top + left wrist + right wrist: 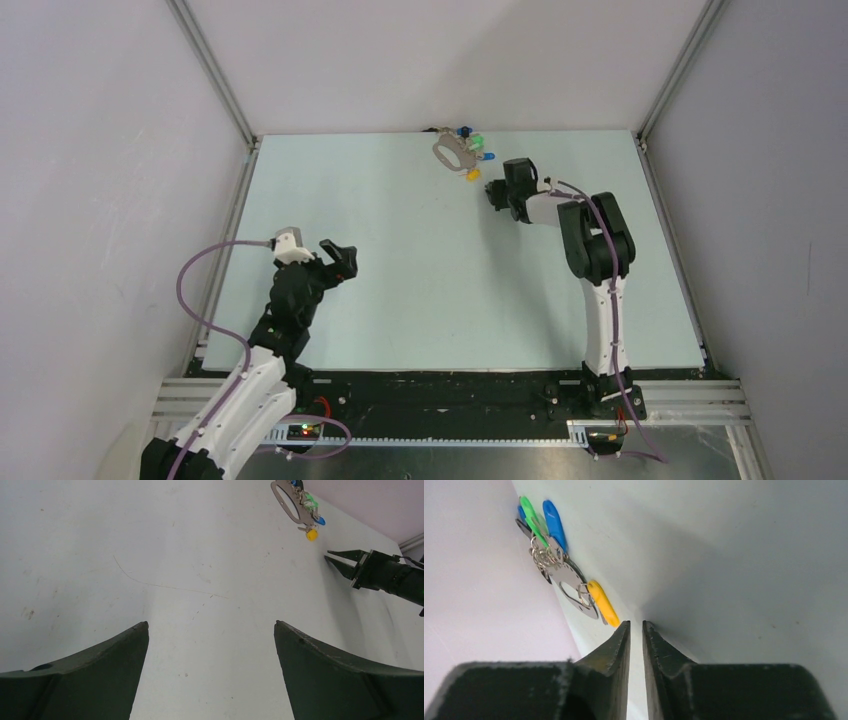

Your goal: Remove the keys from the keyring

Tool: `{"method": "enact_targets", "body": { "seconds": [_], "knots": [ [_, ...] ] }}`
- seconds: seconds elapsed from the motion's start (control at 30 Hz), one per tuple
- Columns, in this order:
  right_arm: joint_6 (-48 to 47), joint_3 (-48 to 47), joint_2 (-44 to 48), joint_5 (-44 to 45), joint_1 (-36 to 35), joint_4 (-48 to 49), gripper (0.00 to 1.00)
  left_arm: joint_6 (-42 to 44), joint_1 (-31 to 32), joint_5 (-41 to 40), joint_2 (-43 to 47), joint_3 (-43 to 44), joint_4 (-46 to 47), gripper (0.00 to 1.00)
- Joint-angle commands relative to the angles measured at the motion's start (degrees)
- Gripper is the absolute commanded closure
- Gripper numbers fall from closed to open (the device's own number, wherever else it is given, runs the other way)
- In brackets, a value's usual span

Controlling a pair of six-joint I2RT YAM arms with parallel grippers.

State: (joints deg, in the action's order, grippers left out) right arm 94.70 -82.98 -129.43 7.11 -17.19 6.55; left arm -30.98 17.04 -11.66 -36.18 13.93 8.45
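The grey oval keyring (452,152) lies flat at the table's far edge by the back wall. The keys are bunched along its right side, with a green tag (478,141), a blue tag (488,157) and a yellow tag (473,174). My right gripper (492,192) sits low just in front of the yellow tag (604,603), clear of it. Its fingers are nearly together, with a thin empty slit between them. In the right wrist view the keyring (569,580) shows past the fingertips (625,630). My left gripper (211,625) hovers wide open and empty over the near left table.
The back wall (420,60) rises right behind the keyring. Aluminium frame posts (215,70) stand at the table's far corners. The pale table (400,260) stretches between both arms. From the left wrist view the right gripper (330,556) shows at the upper right, below the keyring (286,500).
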Motion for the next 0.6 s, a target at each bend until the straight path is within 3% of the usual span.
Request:
{"method": "enact_targets", "body": {
  "seconds": [0.0, 0.03, 0.1, 0.4, 0.57],
  "knots": [
    [-8.9, 3.7, 2.7, 0.1, 0.0, 0.3, 0.69, 0.4, 0.3, -0.2, 1.0, 0.4, 0.8, 0.02],
    [-10.8, 3.4, 3.0, 0.1, -0.1, 1.4, 0.58, 0.4, 0.3, -0.1, 1.1, 0.5, 0.8, 0.02],
    [-12.9, 1.3, 2.3, -0.9, 0.0, 1.5, 0.53, 0.3, 0.3, -0.2, 1.1, 0.5, 0.8, 0.02],
    [-12.9, -15.2, -7.6, -3.9, 0.3, -4.8, 0.51, 0.4, 0.3, -0.5, 1.5, 0.3, 0.5, 0.02],
    [-12.2, -23.9, -11.1, -1.9, 0.3, -11.8, 0.45, 0.4, 0.3, -0.5, 0.9, 0.5, 0.5, 0.02]
  ]
}}
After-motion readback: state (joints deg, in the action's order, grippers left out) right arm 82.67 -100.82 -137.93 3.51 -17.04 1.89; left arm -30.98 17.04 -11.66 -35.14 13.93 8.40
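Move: The yellow key lies about 7 cm ahead of the right hand, 4 cm to its left and roughly 1 cm lower. Beyond it the near blue key is some 12 cm ahead and 1 cm left of that hand. The grey plate's middle is about 12 cm ahead and 8 cm left, and the green key about 16 cm ahead and 3 cm left. From the left hand, the yellow key is some 35 cm ahead, 29 cm right and 13 cm lower. No contact can be made out for certain, but the right hand brings its fingertips close up around the yellow key, one pad right beside the fob. First it lifts nearly 2 cm in place while its almost shut fingers open to about half, then it reaches forward some 5 cm and a little left, turning about 10 degrees counter-clockwise. ##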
